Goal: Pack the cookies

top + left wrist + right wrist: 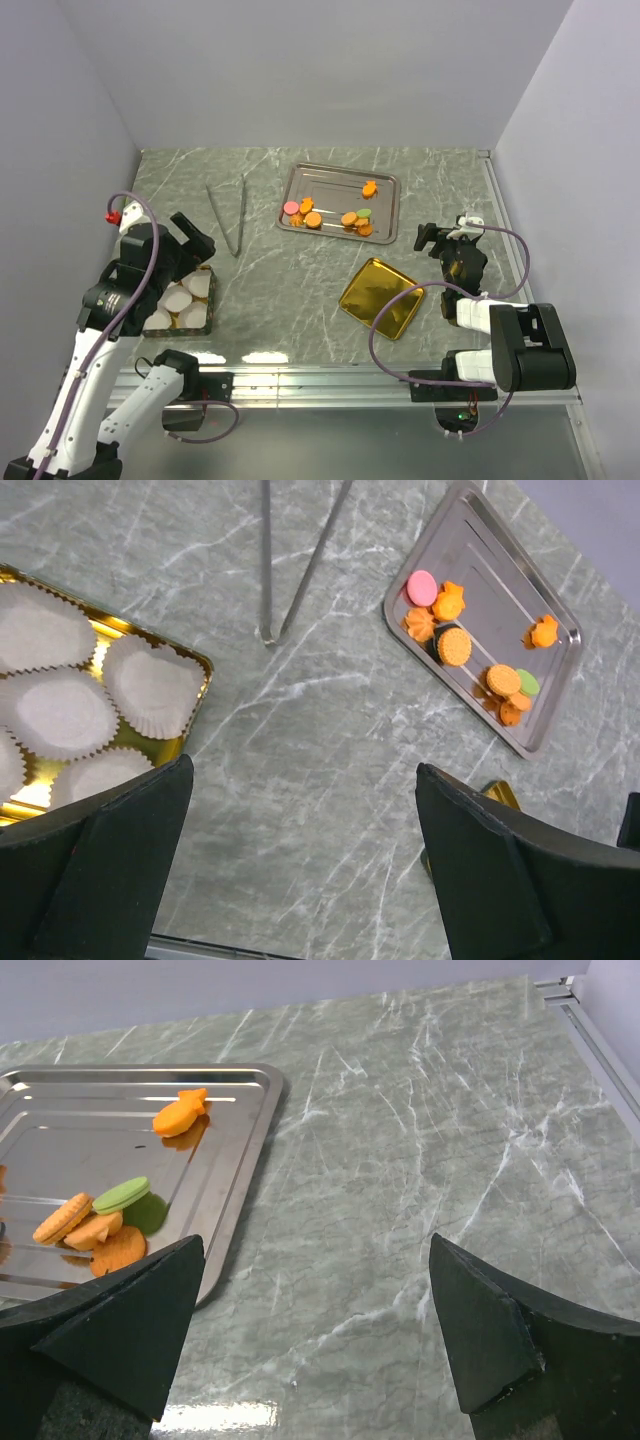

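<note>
The cookies (330, 212) lie on a steel tray (340, 168) at the back middle: mostly orange rounds, a pink one (421, 586), a green one (121, 1194) and an orange fish shape (180, 1115). My left gripper (200, 240) hangs open over the gold box (207, 312) of white paper cups; in the left wrist view the left gripper (305, 768) has only bare table between its fingers. My right gripper (447, 232) stands open to the right of the tray. In the right wrist view the right gripper (317, 1242) is empty, with the cookies (100, 1230) by its left finger.
Metal tongs (228, 215) lie on the table left of the tray, seen again as tongs (290, 560) in the left wrist view. A gold lid (380, 297) rests between the two arms. Walls close the table at the left, back and right.
</note>
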Robot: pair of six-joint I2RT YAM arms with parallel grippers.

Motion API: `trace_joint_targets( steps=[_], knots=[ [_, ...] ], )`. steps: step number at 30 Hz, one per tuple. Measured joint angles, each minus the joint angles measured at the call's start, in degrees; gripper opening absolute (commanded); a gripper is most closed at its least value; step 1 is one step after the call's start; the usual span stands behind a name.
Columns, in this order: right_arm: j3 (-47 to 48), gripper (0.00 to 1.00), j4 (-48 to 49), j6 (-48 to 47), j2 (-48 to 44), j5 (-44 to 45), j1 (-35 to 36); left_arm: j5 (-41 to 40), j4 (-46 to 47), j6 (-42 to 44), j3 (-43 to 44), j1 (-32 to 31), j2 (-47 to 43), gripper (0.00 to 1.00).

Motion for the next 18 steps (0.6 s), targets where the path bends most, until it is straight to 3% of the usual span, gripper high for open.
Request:
trace_joint_targets(
  steps=[9,18],
  knots=[
    [0.0,1.0,0.0,0.0,0.0,0.0,0.0,-4.1,0.2,2.1,0.3,0.0,3.4,1.0],
    [0.0,1.0,0.0,0.0,0.0,0.0,0.0,-3.8,3.7,10.0,8.7,-0.9,19.8,0.99]
  ],
)
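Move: The nearer cluster of cookies, at the left end of the metal tray, lies about 25 cm ahead of the open left hand, some 17 cm to its right and 23 cm below. The box with paper cups is level with the hand, about 14 cm to its left. The middle of the V-shaped metal piece stands roughly 23 cm ahead and 2 cm left. From the right hand, that cookie cluster is about 11 cm ahead, 40 cm left and 11 cm below. Out over the table towards the tray's cookies goes the left hand, empty and high up, leaving the box with paper cups behind. After a slight start to the left it picks up speed forward, about 6.5 cm in all, rolling some 10 degrees with its left side rising and tipping a little further down. The fingers stay wide open and touch nothing. ##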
